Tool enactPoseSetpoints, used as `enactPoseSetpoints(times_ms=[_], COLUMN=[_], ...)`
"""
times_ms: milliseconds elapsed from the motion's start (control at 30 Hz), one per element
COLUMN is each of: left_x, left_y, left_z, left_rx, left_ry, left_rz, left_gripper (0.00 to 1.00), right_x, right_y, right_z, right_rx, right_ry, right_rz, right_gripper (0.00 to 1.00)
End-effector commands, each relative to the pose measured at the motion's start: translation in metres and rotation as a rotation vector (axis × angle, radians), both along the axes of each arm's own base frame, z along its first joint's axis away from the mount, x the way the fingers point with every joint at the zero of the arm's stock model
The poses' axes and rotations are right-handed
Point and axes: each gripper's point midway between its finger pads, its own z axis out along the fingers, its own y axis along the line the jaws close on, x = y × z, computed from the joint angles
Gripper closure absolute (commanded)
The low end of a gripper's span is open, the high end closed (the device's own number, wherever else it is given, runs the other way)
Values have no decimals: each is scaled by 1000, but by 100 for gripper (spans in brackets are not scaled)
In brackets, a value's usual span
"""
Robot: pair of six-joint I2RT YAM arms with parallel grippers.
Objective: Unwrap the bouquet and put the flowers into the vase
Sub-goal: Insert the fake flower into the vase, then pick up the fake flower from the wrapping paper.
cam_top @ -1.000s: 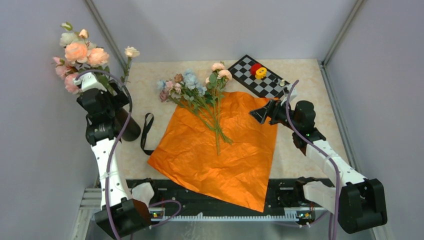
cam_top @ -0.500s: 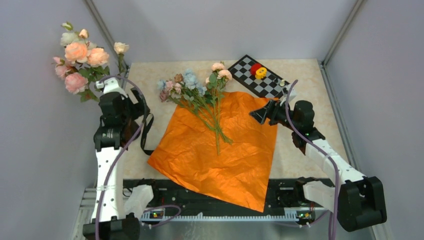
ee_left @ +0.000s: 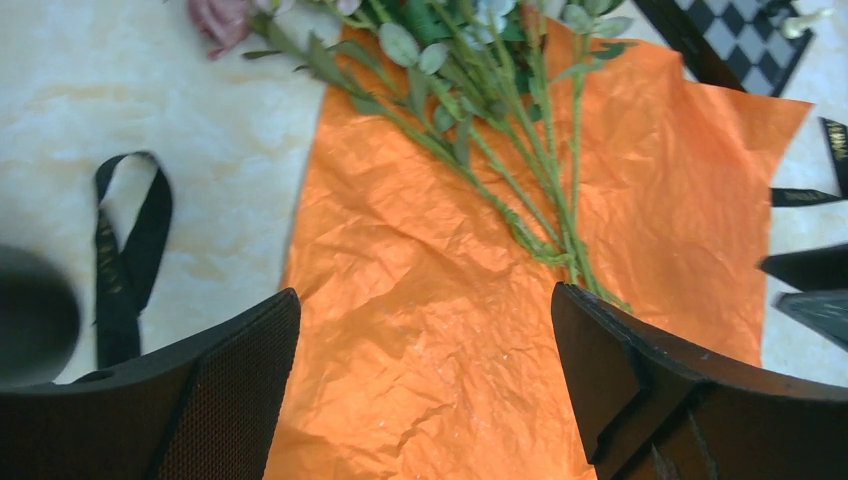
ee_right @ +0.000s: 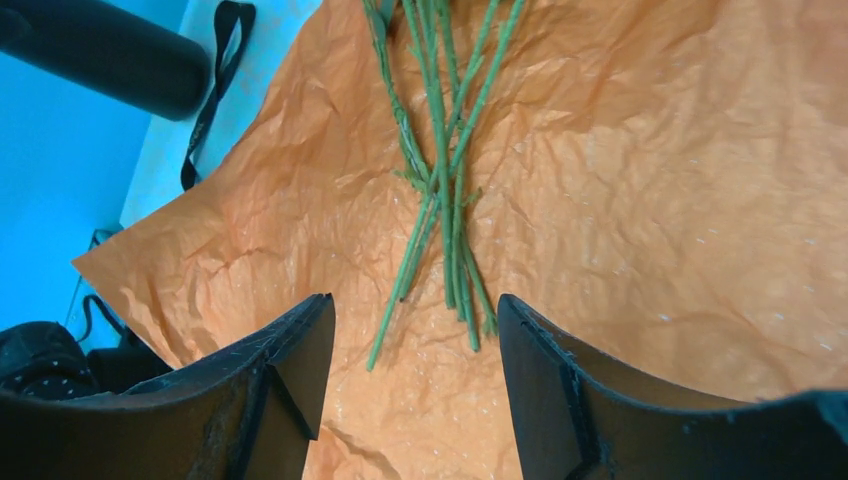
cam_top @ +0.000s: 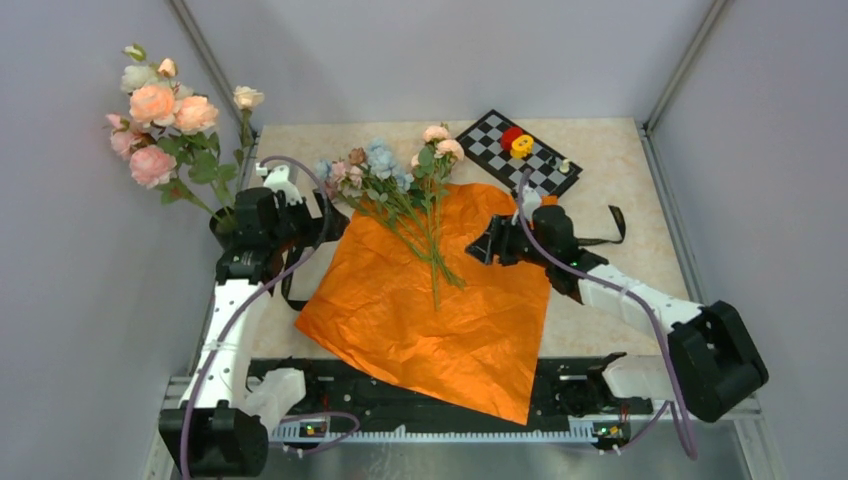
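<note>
The bouquet lies unwrapped: its orange paper (cam_top: 440, 300) is spread flat on the table, and the flowers (cam_top: 385, 170) rest across its top, green stems (ee_right: 440, 200) pointing to the paper's middle. The black vase (ee_right: 110, 55) stands at the left, mostly hidden behind my left arm in the top view. Over the paper's left edge my left gripper (ee_left: 425, 335) hangs open and empty. My right gripper (ee_right: 415, 325) is open just short of the stem ends, nothing between its fingers.
Large pink and white roses (cam_top: 160, 110) rise from the vase at the left wall. One black ribbon (ee_left: 125, 260) lies left of the paper, another ribbon (cam_top: 610, 225) to the right. A checkered board (cam_top: 520, 150) with small red and yellow pieces sits at the back.
My left arm swung right from the vase to the paper's left edge. The right arm moved left over the paper toward the stem ends, and its jaws narrowed somewhat.
</note>
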Motion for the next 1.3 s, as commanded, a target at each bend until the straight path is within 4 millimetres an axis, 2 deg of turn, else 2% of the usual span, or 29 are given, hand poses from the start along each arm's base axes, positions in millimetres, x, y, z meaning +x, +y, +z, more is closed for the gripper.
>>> enactPoseSetpoints(times_ms=[0,167,367,533,667,867,1267], left_x=[12,16,11,8,8,9,10], left_y=[-27,-33,-36,-29,-22,-28,-30], left_z=[21,10,18,23,18,16,14], left_rx=[-71,-103,-130,-74,-28,-61,-73], left_ry=[-146,-127,-137,-159,-147,-126,-120], left_rz=[-149,-166,-174,-157,-139,-163,-168], left_gripper=[1,1,1,1,1,1,1], right_x=[23,37,59,86,98,106,112], right_y=[34,76,109,116,117,128,146], right_z=[10,-4,-20,-35,-50,-63,-70], right_rx=[-38,-120,-246,-360,-427,-434,-406], right_ry=[-63,-63,-80,-105,-98,-87,-78], right_rz=[-10,46,85,80,77,101,143], right_gripper=[40,45,50,55,57,60,69])
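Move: Some 12 cm ahead of the right hand, 12 cm to its left and 11 cm below lie the upper stems of the loose fake flowers. From the right hand, their peach blooms are about 36 cm ahead and 9 cm left, the blue blooms 29 cm ahead and 25 cm left, and the chessboard 32 cm ahead and 9 cm right. From the left hand, those stems are about 12 cm ahead, 18 cm right and 19 cm below. Swinging left, then reaching forward and sinking, the right hand goes about 13 cm left, 10 cm forward and 8 cm down to come close over the upper stems. Its fingers tip more steeply down by some 20 degrees and narrow from about two thirds open to one third. The wide-open left hand shifts a little right early on, then hangs there. ##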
